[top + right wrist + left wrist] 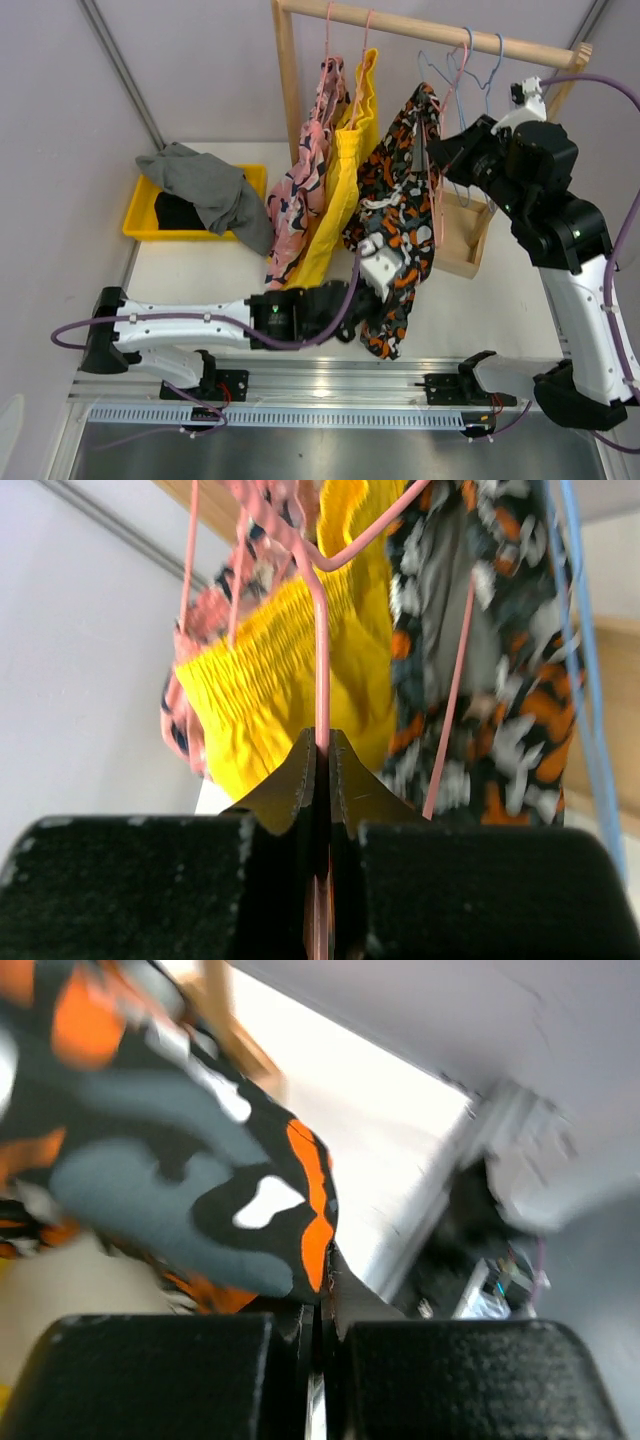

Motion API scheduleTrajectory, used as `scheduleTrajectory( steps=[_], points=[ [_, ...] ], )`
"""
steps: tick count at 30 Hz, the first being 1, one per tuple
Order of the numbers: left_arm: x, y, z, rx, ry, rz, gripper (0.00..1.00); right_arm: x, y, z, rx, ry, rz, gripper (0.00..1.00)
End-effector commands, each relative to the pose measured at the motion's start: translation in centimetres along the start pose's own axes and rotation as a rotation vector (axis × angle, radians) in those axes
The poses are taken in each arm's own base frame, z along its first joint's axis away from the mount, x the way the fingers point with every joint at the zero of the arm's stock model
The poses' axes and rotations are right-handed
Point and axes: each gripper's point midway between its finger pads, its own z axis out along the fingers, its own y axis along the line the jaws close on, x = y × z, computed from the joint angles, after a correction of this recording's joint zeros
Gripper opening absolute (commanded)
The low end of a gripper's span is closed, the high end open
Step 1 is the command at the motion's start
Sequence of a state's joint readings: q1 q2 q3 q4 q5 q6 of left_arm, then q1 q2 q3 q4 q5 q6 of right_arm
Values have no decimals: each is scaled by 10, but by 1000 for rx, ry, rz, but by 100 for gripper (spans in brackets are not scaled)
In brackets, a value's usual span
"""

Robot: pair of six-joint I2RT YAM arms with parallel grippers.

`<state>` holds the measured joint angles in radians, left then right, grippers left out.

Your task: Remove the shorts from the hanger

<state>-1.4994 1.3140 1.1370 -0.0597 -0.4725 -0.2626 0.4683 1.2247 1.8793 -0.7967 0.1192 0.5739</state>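
Three shorts hang on hangers from the wooden rail (pixel 430 28): pink shark-print shorts (pixel 312 170), yellow shorts (pixel 345 175) and orange-and-white camouflage shorts (pixel 405 200). My left gripper (pixel 375 250) is shut on the lower hem of the camouflage shorts (pixel 200 1180); in the left wrist view its jaws (pixel 322 1305) pinch the fabric edge. My right gripper (pixel 437 150) is shut on the pink wire hanger (pixel 322 650) that carries the camouflage shorts, with the wire running between its closed fingertips (pixel 322 742). Grey shorts (pixel 210 190) and black shorts (pixel 178 212) lie in the yellow bin (pixel 140 215).
Empty blue hangers (pixel 470 60) hang at the right end of the rail. A wooden box (pixel 462 240) stands under them by the rack's right post. The rack's left post (pixel 288 80) rises behind the pink shorts. Grey walls enclose the table on both sides.
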Motion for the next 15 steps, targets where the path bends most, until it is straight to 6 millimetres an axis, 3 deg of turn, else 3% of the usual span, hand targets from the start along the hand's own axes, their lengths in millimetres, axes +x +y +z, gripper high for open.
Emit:
scheduleTrajectory(
  steps=[1, 3, 4, 5, 7, 9, 12, 13, 15],
  points=[
    [-77, 42, 7, -132, -109, -35, 0, 1, 4, -46, -55, -8, 66, 0],
    [-82, 70, 24, -202, -80, -10, 0, 29, -9, -56, -31, 78, 95, 0],
    [-111, 74, 21, -210, -112, -17, 0, 35, -13, -69, -34, 87, 106, 0],
    [-115, 87, 24, -240, -99, -3, 0, 40, -13, -76, -44, 105, 113, 0],
    [-135, 89, 28, -259, -109, 11, 0, 40, -14, -94, -51, 108, 131, 0],
    [-131, 88, 25, -263, -65, 32, 0, 40, -7, -103, -81, 127, 132, 0],
    [-108, 73, 4, -278, -7, 65, 0, 30, -1, -106, -95, 115, 118, 0],
    [-90, 51, -14, -241, 17, 102, 0, 25, 3, -101, -102, 108, 103, 0],
    [-71, 55, -45, -333, 56, 155, 0, 20, 8, -93, -109, 101, 82, 0]
  ],
)
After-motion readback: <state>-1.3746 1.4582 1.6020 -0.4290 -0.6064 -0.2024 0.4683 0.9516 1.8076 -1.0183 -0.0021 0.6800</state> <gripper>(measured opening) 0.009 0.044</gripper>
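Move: My left hand already pinches the camouflage shorts; the pink hanger they hang from is some 18 cm ahead, 10 cm right and 15 cm above it. My right hand already grips that hanger, with the middle of the shorts roughly 12 cm below, level fore-and-aft and 4 cm left. From the right hand, the yellow shorts are about 20 cm left, level fore-and-aft and 10 cm lower; the blue hangers are some 8 cm ahead and 8 cm right at its height. I swing my left hand forward and up, about 12 cm out and 10 cm higher, fingers kept shut on the camouflage shorts and turning some 15 degrees counter-clockwise, then draw it partly back. At the same time my right hand pulls the pink hanger back towards me by about 11 cm and slightly right, dipping and then rising again, grip kept. ##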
